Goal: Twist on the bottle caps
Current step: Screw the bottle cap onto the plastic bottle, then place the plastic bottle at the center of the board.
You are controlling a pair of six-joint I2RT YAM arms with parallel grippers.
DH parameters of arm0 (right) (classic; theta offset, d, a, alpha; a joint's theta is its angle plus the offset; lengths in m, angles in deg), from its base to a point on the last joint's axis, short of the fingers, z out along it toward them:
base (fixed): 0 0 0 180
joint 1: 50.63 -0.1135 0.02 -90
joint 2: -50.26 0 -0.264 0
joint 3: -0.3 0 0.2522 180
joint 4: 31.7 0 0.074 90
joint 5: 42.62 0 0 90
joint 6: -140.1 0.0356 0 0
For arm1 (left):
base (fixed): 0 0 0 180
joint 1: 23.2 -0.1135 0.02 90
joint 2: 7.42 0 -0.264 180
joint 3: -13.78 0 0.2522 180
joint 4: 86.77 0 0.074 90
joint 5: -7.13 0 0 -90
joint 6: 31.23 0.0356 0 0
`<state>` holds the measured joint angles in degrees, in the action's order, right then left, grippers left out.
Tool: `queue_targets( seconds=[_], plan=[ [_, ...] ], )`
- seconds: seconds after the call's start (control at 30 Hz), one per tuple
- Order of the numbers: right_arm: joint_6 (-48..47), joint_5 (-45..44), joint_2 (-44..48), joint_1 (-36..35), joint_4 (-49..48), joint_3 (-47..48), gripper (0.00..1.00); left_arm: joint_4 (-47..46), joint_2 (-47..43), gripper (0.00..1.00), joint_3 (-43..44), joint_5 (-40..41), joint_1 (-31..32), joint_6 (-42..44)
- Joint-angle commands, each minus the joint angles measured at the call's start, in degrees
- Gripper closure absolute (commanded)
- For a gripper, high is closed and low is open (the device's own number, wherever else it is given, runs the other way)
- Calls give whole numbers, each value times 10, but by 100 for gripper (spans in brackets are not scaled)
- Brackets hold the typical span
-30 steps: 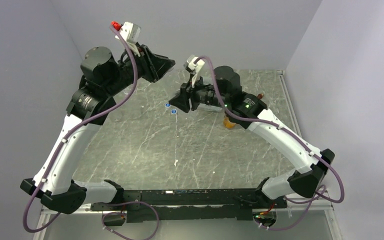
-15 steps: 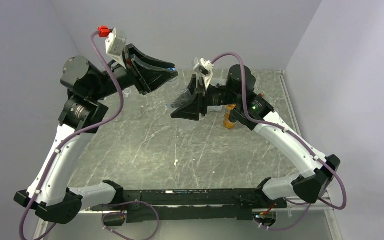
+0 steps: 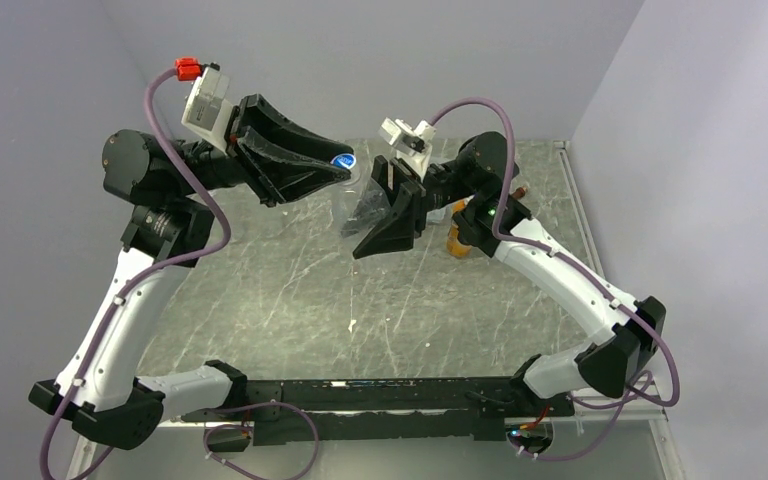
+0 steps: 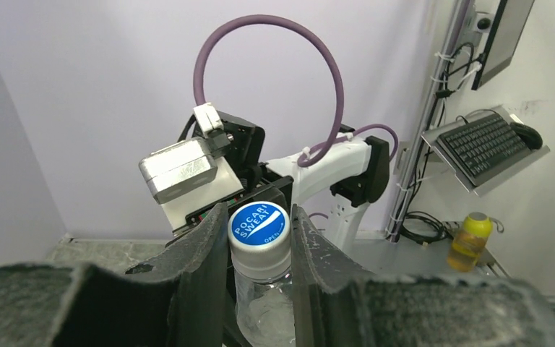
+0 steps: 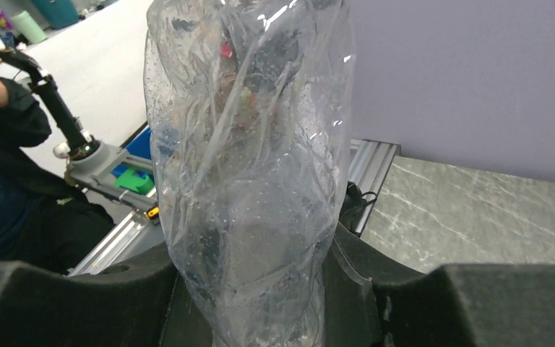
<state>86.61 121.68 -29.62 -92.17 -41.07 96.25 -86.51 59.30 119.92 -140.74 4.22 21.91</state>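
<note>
A crumpled clear bottle (image 3: 348,198) hangs in the air over the back of the table, between both grippers. My right gripper (image 3: 365,228) is shut on its body; in the right wrist view the bottle (image 5: 249,166) fills the gap in that gripper (image 5: 249,289). A blue cap (image 4: 260,224) with white lettering sits on the bottle's neck (image 4: 264,303). My left gripper (image 4: 260,242) is shut on this cap, one finger on each side. From above the cap (image 3: 341,159) shows at the left gripper's (image 3: 340,166) tip. How far the cap is threaded on cannot be told.
An orange bottle (image 3: 457,240) stands on the marble table (image 3: 290,290) just behind the right arm's forearm; another bottle, a yellow one, is seen at the right of the left wrist view. The grey walls enclose the table on three sides.
Both arms rose. The right gripper lifted the clear bottle off the table and tipped it up; the left gripper turned, bringing the blue cap onto its neck.
</note>
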Motion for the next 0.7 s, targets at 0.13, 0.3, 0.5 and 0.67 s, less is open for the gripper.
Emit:
queue_targets(
  seconds=[0.13, 0.3, 0.5, 0.67],
  plan=[
    [-118, -60, 24, 6, 129, 43, 100, 129, -16, 100, 24, -48, 5, 76],
    [-191, -140, 36, 6, 227, 51, 100, 219, -8, 68, 42, 4, 5, 129],
    [-227, -191, 41, 6, 282, 57, 100, 244, -6, 39, 50, 50, 5, 147],
    [-236, -202, 41, 6, 293, 56, 100, 256, 5, 47, 59, 70, 5, 149]
  ],
)
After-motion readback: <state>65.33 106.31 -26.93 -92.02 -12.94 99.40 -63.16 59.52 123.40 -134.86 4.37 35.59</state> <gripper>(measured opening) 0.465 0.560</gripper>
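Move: The blue-topped cap is already on the plastic bottle's mouth and pinched between the left fingers, right at the left hand point. The bottle's body hangs below, its middle about 9 cm lower, 1 cm back and 1 cm to the right. The right hand grips the body from the right; from that hand the cap stands roughly 12 cm up, 1 cm ahead and 2 cm to the left. The cap is let go partway through: the left fingers first keep their pinch, then open plainly and sink around the bottle neck as that hand travels about 3.5 cm down and 3 cm forward, swinging back slightly counter-clockwise. The right hand keeps its hold on the bottle, carrying it some 4 cm forward and 2 cm down while turning clockwise. ##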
